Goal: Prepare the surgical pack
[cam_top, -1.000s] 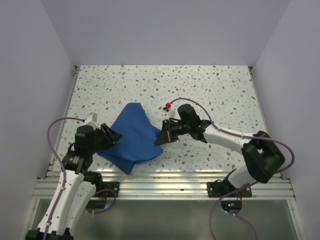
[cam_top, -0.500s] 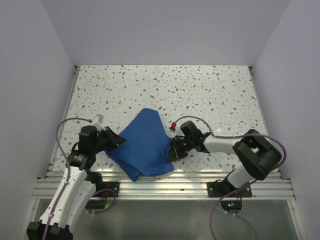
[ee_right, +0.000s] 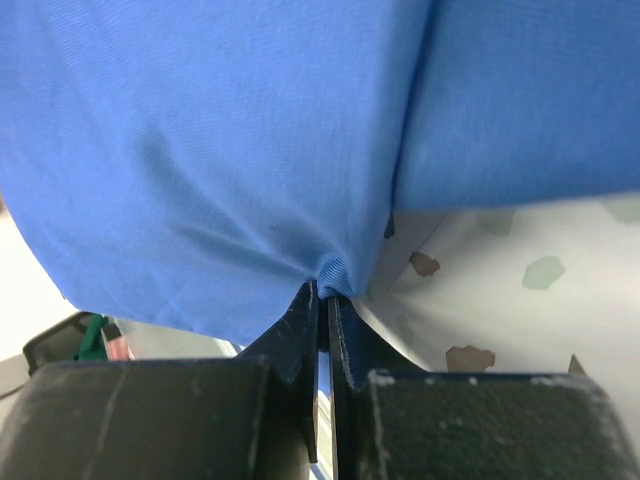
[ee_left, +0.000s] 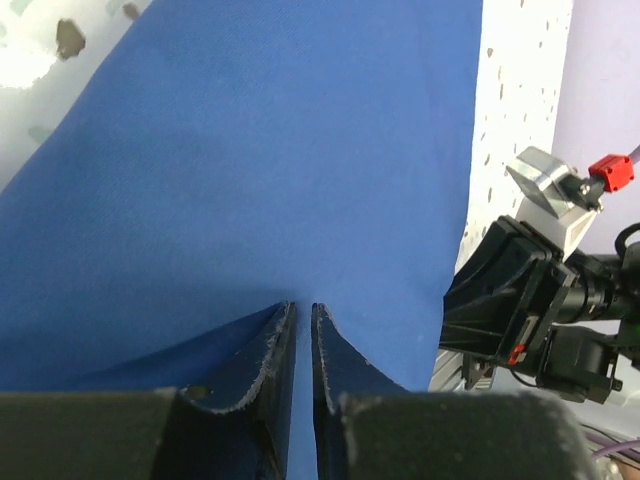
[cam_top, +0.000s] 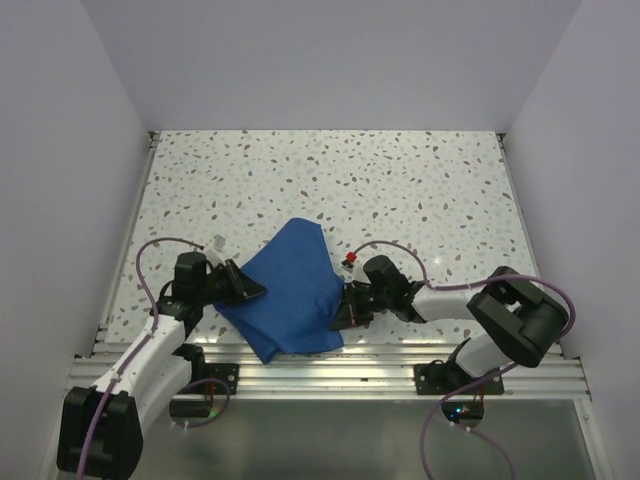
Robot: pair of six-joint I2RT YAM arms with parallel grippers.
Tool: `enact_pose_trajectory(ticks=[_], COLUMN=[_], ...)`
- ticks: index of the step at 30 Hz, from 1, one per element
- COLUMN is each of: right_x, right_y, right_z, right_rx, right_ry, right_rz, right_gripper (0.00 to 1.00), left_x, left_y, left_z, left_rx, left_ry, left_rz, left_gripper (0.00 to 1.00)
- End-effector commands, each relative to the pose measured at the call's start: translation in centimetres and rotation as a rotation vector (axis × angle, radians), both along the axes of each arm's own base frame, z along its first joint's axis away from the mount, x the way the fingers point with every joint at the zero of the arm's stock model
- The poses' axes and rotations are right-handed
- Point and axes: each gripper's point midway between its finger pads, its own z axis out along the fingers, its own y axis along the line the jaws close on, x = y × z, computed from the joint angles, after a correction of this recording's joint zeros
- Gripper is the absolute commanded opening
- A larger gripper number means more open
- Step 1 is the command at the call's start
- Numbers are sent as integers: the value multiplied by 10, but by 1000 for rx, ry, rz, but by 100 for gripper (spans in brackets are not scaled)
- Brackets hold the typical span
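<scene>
The royal-blue cloth drape of the surgical pack lies bunched on the speckled table near the front edge. My left gripper sits at its left edge. In the left wrist view its jaws stand almost together on the drape, with blue cloth in the narrow gap. My right gripper is at the drape's right edge. The right wrist view shows it shut on a pinched fold of the cloth. Whatever lies under the drape is hidden.
The aluminium rail runs along the table's near edge, just below the drape. Grey walls close in the left, right and back. The speckled tabletop stretches behind the arms. The right arm's wrist shows in the left wrist view.
Both grippers have moved toward the near edge and the drape came along with them. The left jaws have closed down from wide to almost together. The right jaws stayed shut.
</scene>
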Motion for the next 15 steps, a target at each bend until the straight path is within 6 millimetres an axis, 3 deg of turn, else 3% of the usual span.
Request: enact_pose_trajectory(ticks=[1,6,7,8,9,10,11,12,13,15], right_x=[2,9,11,12,15,15,16,18,15,16], right_y=[4,19,22,21,21,19,17,16,11,5], right_z=[2,20,26,26,32,31,33,41,39,46], right_rx=[42,124,137,124,124,95,87,92,64,47], right_ry=[-52,-88,-99,-101,-122,-118,-129,-163,-155,-199], right_rz=[-67,-86,-87,-90,-95,-94,-91,-88,-85,-81], right_gripper=[0,2,5,8,14,16,20,27,34,55], left_x=[24,51,63,63,64,69,69,64,62,51], left_y=[-8,-12,-14,-12,-10,-9,-6,-4,-3,-3], left_z=[19,25,43,42,48,69,78,81,99,105], left_rx=[-48,1,11,41,70,82,99,124,129,155], left_ry=[-141,-153,-189,-169,-189,-254,-285,-301,-362,-392], left_rz=[-14,-59,-69,-70,-80,-76,-71,-88,-92,-140], left_gripper=[15,14,14,15,23,29,35,44,49,56])
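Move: The left hand, fingers almost shut, is low over the folded blue drape, whose middle lies roughly 6 cm to its right, about level fore-and-aft and 4 cm below. The drape's far corner is about 17 cm ahead and 11 cm to its right, its left corner some 12 cm left and 3 cm back. The right hand pinches the drape's near right side; the drape's middle is about 9 cm ahead and 12 cm left at finger height, and the near right corner 5 cm back and 2 cm right. The left hand skims forward almost level over the drape, some 6 cm in all towards its far left edge, then rises steeply about 8 cm clear of the bundle, opening its fingers to about half and tipping them up by some 15 degrees. The right hand at first keeps its pinch on the near right side, barely shifting, then opens to nearly half and lifts about 2.5 cm, letting go of the cloth while staying right over it. ##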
